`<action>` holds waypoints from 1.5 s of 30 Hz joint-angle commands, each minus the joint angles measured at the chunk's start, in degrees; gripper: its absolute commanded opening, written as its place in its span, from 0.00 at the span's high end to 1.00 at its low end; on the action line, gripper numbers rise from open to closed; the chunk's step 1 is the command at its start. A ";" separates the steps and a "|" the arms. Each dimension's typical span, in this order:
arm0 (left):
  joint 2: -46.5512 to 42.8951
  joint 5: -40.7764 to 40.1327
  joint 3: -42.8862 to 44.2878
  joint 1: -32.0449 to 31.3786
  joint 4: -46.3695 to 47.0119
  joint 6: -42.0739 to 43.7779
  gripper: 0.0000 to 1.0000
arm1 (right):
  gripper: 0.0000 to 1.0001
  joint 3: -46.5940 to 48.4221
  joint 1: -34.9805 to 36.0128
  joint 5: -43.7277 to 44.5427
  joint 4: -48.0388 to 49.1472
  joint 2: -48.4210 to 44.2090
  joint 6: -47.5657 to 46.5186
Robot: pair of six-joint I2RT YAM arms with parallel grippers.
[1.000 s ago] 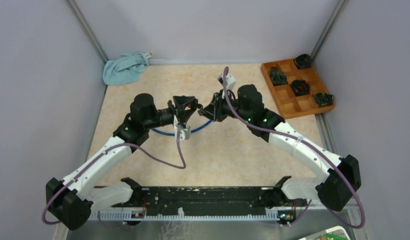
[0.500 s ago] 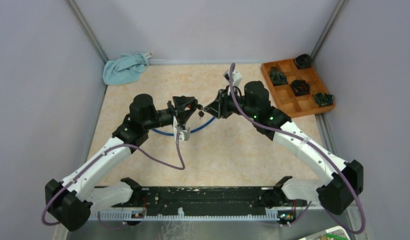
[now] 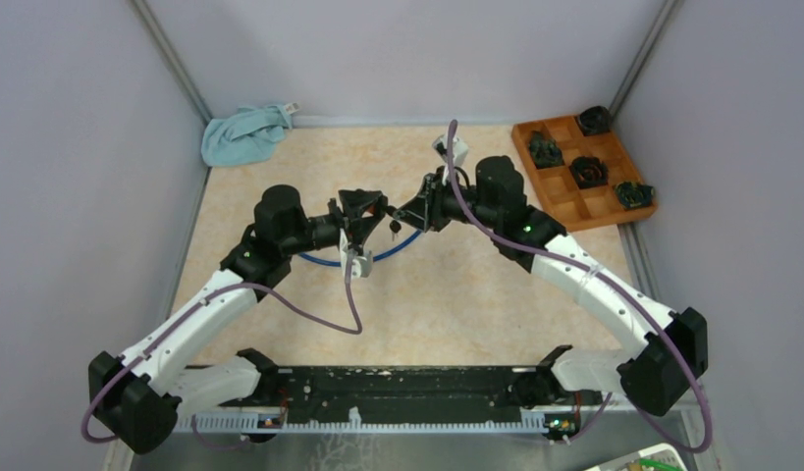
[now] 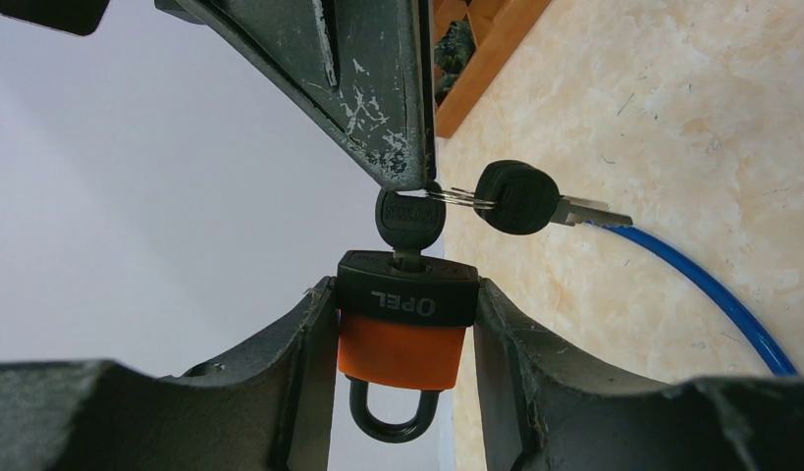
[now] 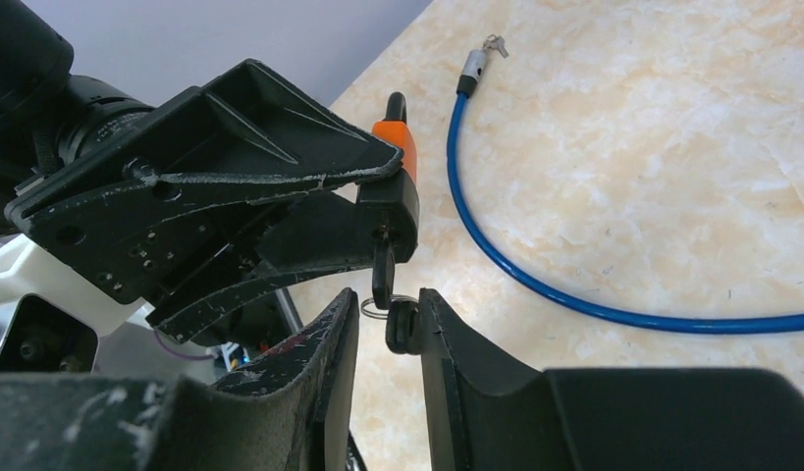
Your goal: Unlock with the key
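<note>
My left gripper is shut on an orange padlock with a black top and holds it above the table, shackle towards the wrist. A black-headed key sits in its keyhole, and a spare key hangs from it on a ring. My right gripper is open. Its fingers stand either side of the inserted key, and the spare key hangs clear below the fingers. In the top view the two grippers meet tip to tip at mid-table.
A blue cable lies on the table under the grippers, its metal end further off. A blue cloth lies in the far left corner. A wooden tray with dark objects sits at the far right.
My right gripper drew back a little from the padlock, then edged in again. The spare key now hangs in view between the grippers. The left arm has held still.
</note>
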 commanded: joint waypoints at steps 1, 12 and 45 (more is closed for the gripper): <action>-1.15 1.52 -0.06 -0.20 1.70 1.00 1.00 | 0.73 3.18 -0.38 -1.44 4.25 0.75 0.57; -1.21 1.11 0.44 -0.17 1.21 1.11 1.00 | 0.90 4.39 -0.34 -2.54 6.28 4.19 1.26; -3.69 4.81 -7.87 -0.21 13.27 13.11 1.00 | 1.00 -1.93 -0.51 -3.37 15.52 5.18 27.02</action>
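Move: The key standing in the padlock has its head just off the right fingertips, about 2 cm to the left and 1 cm ahead, at their height; the padlock body is roughly 5 cm left and 2 cm ahead of the right hand. A spare key hangs from the ring some 5 cm below that hand and 2 cm left. From the left hand, gripping the padlock, the key head is about 3 cm right and 2 cm back. The right fingers shut on the key's head and pinch it as the hand moves about 2.5 cm left and slightly forward into the lock, then roll it some 25 degrees clockwise as seen looking along them, sinking at the end. The left hand keeps its grip on the padlock, yields about 1.5 cm left and a little forward, then rolls it about 10 degrees the opposite way and sinks. ##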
